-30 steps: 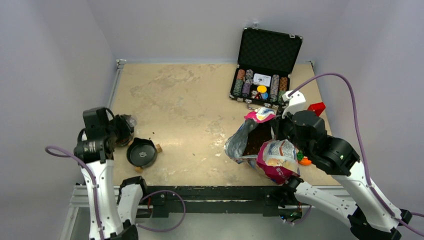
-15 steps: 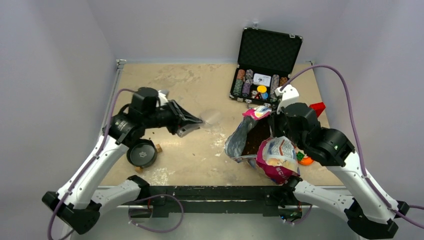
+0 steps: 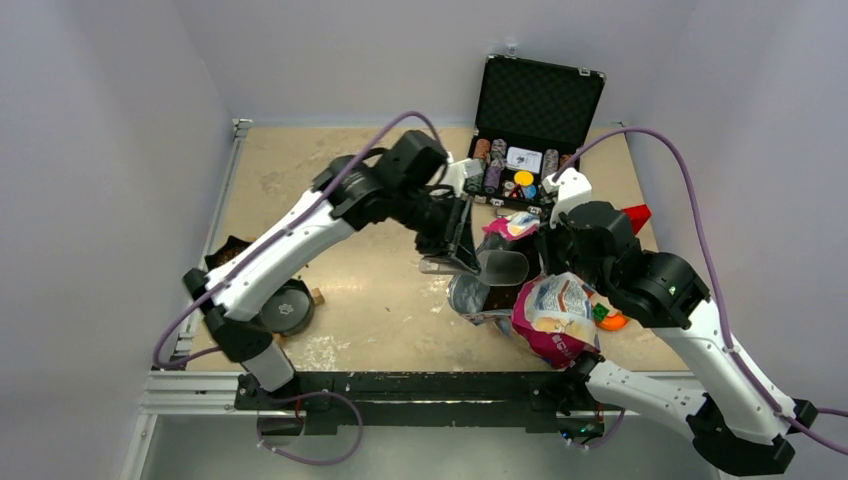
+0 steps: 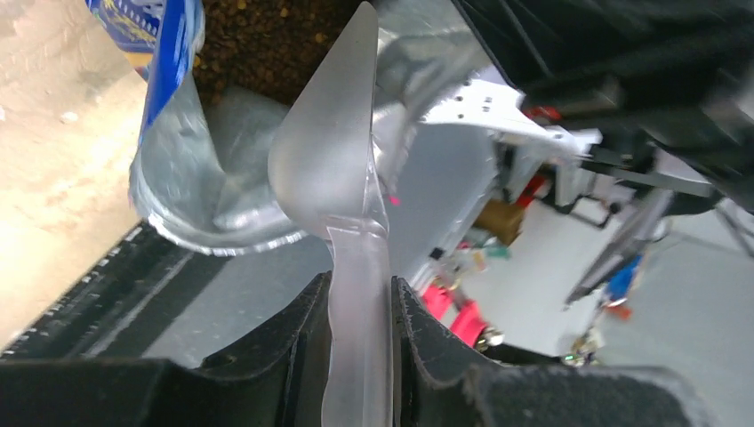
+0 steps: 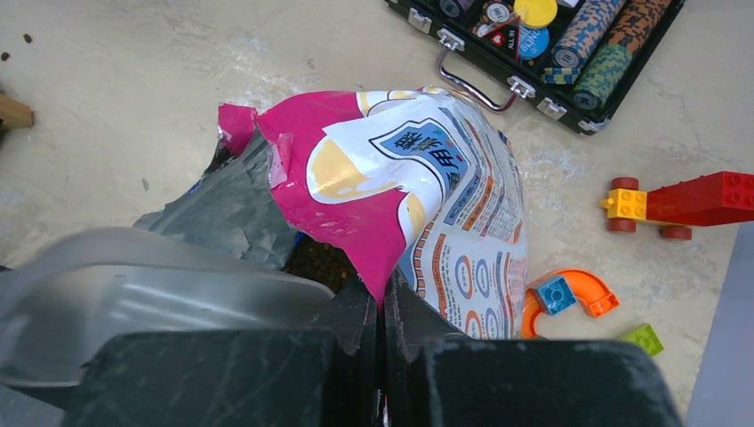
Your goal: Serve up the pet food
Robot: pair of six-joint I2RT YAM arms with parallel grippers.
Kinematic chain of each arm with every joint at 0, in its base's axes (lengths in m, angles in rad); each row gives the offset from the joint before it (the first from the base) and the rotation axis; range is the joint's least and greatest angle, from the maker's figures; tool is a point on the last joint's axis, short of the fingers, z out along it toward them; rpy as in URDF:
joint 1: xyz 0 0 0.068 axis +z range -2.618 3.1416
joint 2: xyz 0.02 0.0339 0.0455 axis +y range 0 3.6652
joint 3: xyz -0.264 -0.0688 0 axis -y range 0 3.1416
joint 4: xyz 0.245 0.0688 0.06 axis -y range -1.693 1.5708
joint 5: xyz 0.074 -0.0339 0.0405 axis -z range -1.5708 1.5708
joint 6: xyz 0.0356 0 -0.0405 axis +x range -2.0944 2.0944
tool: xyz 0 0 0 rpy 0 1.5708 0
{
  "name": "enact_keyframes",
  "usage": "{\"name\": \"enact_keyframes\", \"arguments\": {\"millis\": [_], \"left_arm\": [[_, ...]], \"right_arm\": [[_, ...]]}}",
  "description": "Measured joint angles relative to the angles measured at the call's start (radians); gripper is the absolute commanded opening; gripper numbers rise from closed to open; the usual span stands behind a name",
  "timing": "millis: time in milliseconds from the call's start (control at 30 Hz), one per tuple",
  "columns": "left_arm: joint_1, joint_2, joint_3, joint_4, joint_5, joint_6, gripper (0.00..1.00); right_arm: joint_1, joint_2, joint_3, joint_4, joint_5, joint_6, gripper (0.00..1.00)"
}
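Note:
The pet food (image 4: 267, 36) is a mass of small brown pellets inside an open pink and white bag (image 3: 550, 315), also seen as pet food (image 5: 316, 258) in the right wrist view. My right gripper (image 5: 382, 285) is shut on the bag's (image 5: 427, 187) pink rim, holding its mouth open. My left gripper (image 4: 360, 285) is shut on the handle of a clear plastic scoop (image 4: 324, 160). The scoop's (image 3: 500, 265) empty bowl hangs at the bag's silver-lined mouth, just short of the pellets. From above, the left gripper (image 3: 462, 240) reaches in from the left.
A black bowl (image 3: 283, 305) sits at the near left, partly under the left arm. An open case of poker chips (image 3: 530, 130) stands at the back. A red toy car (image 5: 685, 200), an orange curved piece (image 5: 569, 294) and a green brick (image 5: 642, 338) lie right of the bag.
My left arm has swung from beside the black bowl across the table to the bag, carrying the scoop. The right gripper has kept its hold on the bag.

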Motion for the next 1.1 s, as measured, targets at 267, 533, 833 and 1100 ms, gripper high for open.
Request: {"name": "enact_keyframes", "arguments": {"millis": [267,533,833,1100], "left_arm": [[-0.142,0.384,0.302,-0.229,-0.279,0.261,0.00],[-0.263,0.418,0.232,-0.156,-0.501,0.413,0.00],[-0.227,0.419,-0.074,0.243,-0.251,0.443,0.00],[-0.136,0.412,-0.249,0.563,0.178,0.453,0.00]], "right_arm": [[-0.002,-0.010,0.008,-0.016,-0.026,-0.018,0.00],[-0.003,-0.053,0.007,-0.034,-0.040,-0.008,0.00],[-0.009,-0.129,-0.024,-0.066,-0.024,0.012,0.00],[-0.009,-0.162,-0.042,-0.071,-0.018,0.037,0.00]]}}
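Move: The kibble deep in the open pet food bag lies about 10 cm to the right of my left hand, 2 cm back and some 21 cm below; that hand already holds the empty scoop. My right hand pinches the bag's rim flap, 12 cm right of my left hand, 4 cm farther out and 4 cm lower. The chip case sits 17 cm ahead of my left hand, 13 cm right, 32 cm down. From my right hand the kibble is 6 cm back, 3 cm left, 18 cm below. I plunge my left hand about 19 cm down into the bag's mouth and some 12 cm to the right, keeping hold of the scoop. I first tip the fingers steeper by nearly 30 degrees, then level them again while swinging clockwise, rising a centimetre at the end. My right hand keeps its pinch on the rim and draws it about 3 cm back and nearly as far right. ##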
